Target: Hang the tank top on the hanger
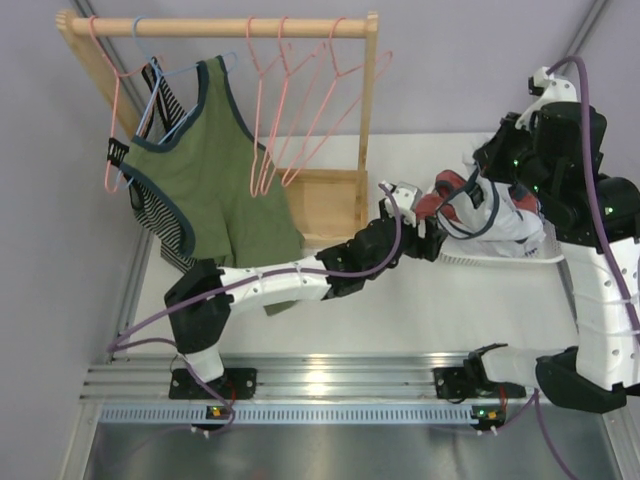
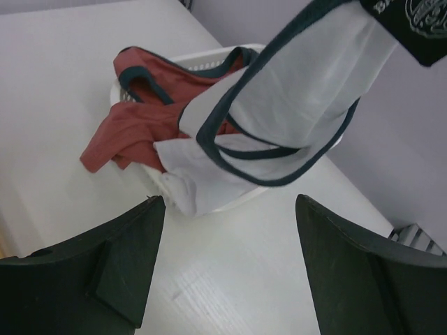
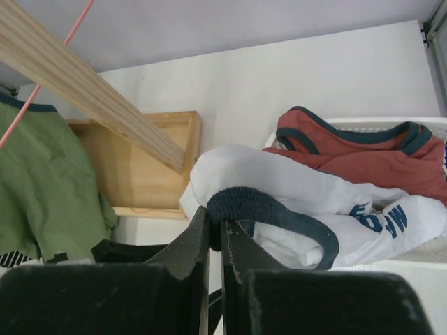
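The white tank top [image 1: 515,220] with navy trim is lifted partly out of a white basket at the right. My right gripper [image 1: 478,185] is shut on its navy strap; in the right wrist view the jaws [image 3: 216,227] pinch the trim of the tank top [image 3: 279,188]. My left gripper [image 1: 425,225] is open and empty just left of the basket. In the left wrist view its jaws [image 2: 229,202] stand wide apart, high over the table, short of the hanging tank top [image 2: 293,98]. Several pink hangers [image 1: 290,100] hang empty on the wooden rail at the back.
A red garment [image 1: 445,190] lies in the white basket [image 1: 500,258]. The wooden rack [image 1: 370,100] stands at the back left on a box base [image 1: 325,205]. An olive green tank top [image 1: 220,170] hangs there on a light blue hanger, over a striped garment [image 1: 165,235].
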You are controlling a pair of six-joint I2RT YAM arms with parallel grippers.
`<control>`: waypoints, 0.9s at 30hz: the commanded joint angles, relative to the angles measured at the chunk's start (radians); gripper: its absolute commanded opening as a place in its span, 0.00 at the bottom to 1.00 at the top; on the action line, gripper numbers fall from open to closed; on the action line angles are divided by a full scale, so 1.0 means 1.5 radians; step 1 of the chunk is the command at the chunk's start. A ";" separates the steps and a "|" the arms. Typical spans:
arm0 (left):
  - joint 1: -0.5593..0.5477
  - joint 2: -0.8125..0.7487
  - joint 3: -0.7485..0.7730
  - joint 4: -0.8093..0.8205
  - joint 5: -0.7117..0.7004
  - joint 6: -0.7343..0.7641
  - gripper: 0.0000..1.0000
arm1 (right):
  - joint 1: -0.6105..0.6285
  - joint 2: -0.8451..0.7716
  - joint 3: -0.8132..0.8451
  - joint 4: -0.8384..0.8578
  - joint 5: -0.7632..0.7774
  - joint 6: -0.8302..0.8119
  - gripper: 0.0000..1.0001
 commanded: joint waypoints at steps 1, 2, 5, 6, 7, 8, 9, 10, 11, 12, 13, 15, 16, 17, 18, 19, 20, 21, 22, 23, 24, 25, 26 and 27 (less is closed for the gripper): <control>0.000 0.040 0.065 0.102 -0.017 -0.015 0.80 | 0.008 -0.024 0.004 0.007 -0.002 -0.013 0.00; 0.000 0.050 0.076 0.110 -0.023 -0.016 0.81 | 0.008 -0.027 0.004 0.005 -0.003 -0.015 0.00; 0.000 0.096 0.141 0.102 -0.027 -0.011 0.81 | 0.008 -0.031 0.003 -0.001 -0.004 -0.016 0.00; 0.000 0.123 0.160 0.077 -0.040 -0.013 0.80 | 0.007 -0.032 0.003 -0.004 -0.005 -0.015 0.00; 0.000 0.133 0.173 0.068 -0.048 -0.016 0.80 | 0.007 -0.034 0.003 -0.005 -0.004 -0.015 0.00; 0.000 0.149 0.190 0.060 -0.063 -0.021 0.79 | 0.008 -0.037 0.003 -0.005 -0.006 -0.015 0.00; 0.000 0.155 0.197 0.058 -0.063 -0.021 0.78 | 0.008 -0.037 0.004 -0.005 -0.007 -0.015 0.00; 0.000 0.160 0.204 0.055 -0.077 -0.025 0.76 | 0.008 -0.039 0.004 -0.006 -0.009 -0.015 0.00; 0.000 0.166 0.207 0.052 -0.085 -0.029 0.69 | 0.008 -0.040 0.008 -0.007 -0.009 -0.015 0.00; 0.000 0.168 0.208 0.050 -0.087 -0.029 0.62 | 0.008 -0.039 0.011 -0.009 -0.010 -0.014 0.00; 0.000 0.167 0.210 0.042 -0.091 -0.027 0.54 | 0.008 -0.038 0.016 -0.014 -0.009 -0.015 0.00; 0.000 0.157 0.212 0.025 -0.100 -0.023 0.14 | 0.008 -0.034 0.034 -0.018 -0.007 -0.016 0.00; 0.000 0.150 0.208 0.008 -0.109 -0.021 0.01 | 0.009 -0.032 0.040 -0.021 -0.006 -0.017 0.00; 0.000 0.130 0.205 0.002 -0.113 -0.017 0.00 | 0.008 -0.030 0.051 -0.021 -0.006 -0.017 0.00; 0.000 0.118 0.201 -0.002 -0.113 -0.004 0.00 | 0.007 -0.029 0.057 -0.021 -0.009 -0.017 0.00; -0.001 0.105 0.198 -0.006 -0.113 0.005 0.00 | 0.008 -0.026 0.063 -0.021 -0.010 -0.017 0.00; -0.001 0.078 0.198 -0.020 -0.111 0.015 0.00 | 0.008 -0.025 0.068 -0.020 -0.009 -0.018 0.00; -0.001 0.063 0.201 -0.035 -0.109 0.032 0.00 | 0.008 -0.023 0.080 -0.018 -0.011 -0.020 0.00; -0.001 0.050 0.215 -0.049 -0.104 0.043 0.00 | 0.008 -0.022 0.086 -0.015 -0.010 -0.024 0.00; -0.001 0.024 0.226 -0.085 -0.096 0.055 0.00 | 0.008 -0.023 0.092 -0.003 -0.012 -0.026 0.00; -0.001 0.014 0.239 -0.106 -0.092 0.074 0.00 | 0.008 -0.023 0.106 0.002 -0.017 -0.029 0.00; -0.001 0.003 0.269 -0.125 -0.092 0.084 0.00 | 0.008 -0.022 0.114 0.009 -0.020 -0.031 0.00; -0.001 -0.018 0.285 -0.148 -0.094 0.091 0.00 | 0.008 -0.020 0.130 0.016 -0.026 -0.033 0.00; -0.001 -0.027 0.301 -0.185 -0.096 0.110 0.00 | 0.008 -0.022 0.134 0.039 -0.043 -0.035 0.00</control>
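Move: The loose navy edge of the tank top hangs about 4 cm ahead and 4 cm right of the open left fingers, level with them. From that hand, the white basket is some 12 cm forward, 16 right and 22 below, the red shirt on it about 14 forward, 10 right and 18 below, and the wooden box roughly 13 forward, 19 left and 22 below. From the right hand, already gripping the top, the navy edge is about level fore and aft, 3 cm left and 18 below; the basket is 9 forward, 12 right and 39 below. The left fingers pinch the tank top's hanging navy edge: the hand eases right and forward about 5 cm, shuts fully on the edge, then draws left and lifts some 6 cm, having turned slightly counter-clockwise. The right hand keeps its grip on the top, drifting back a few centimetres and then rising about 4 cm alongside. ##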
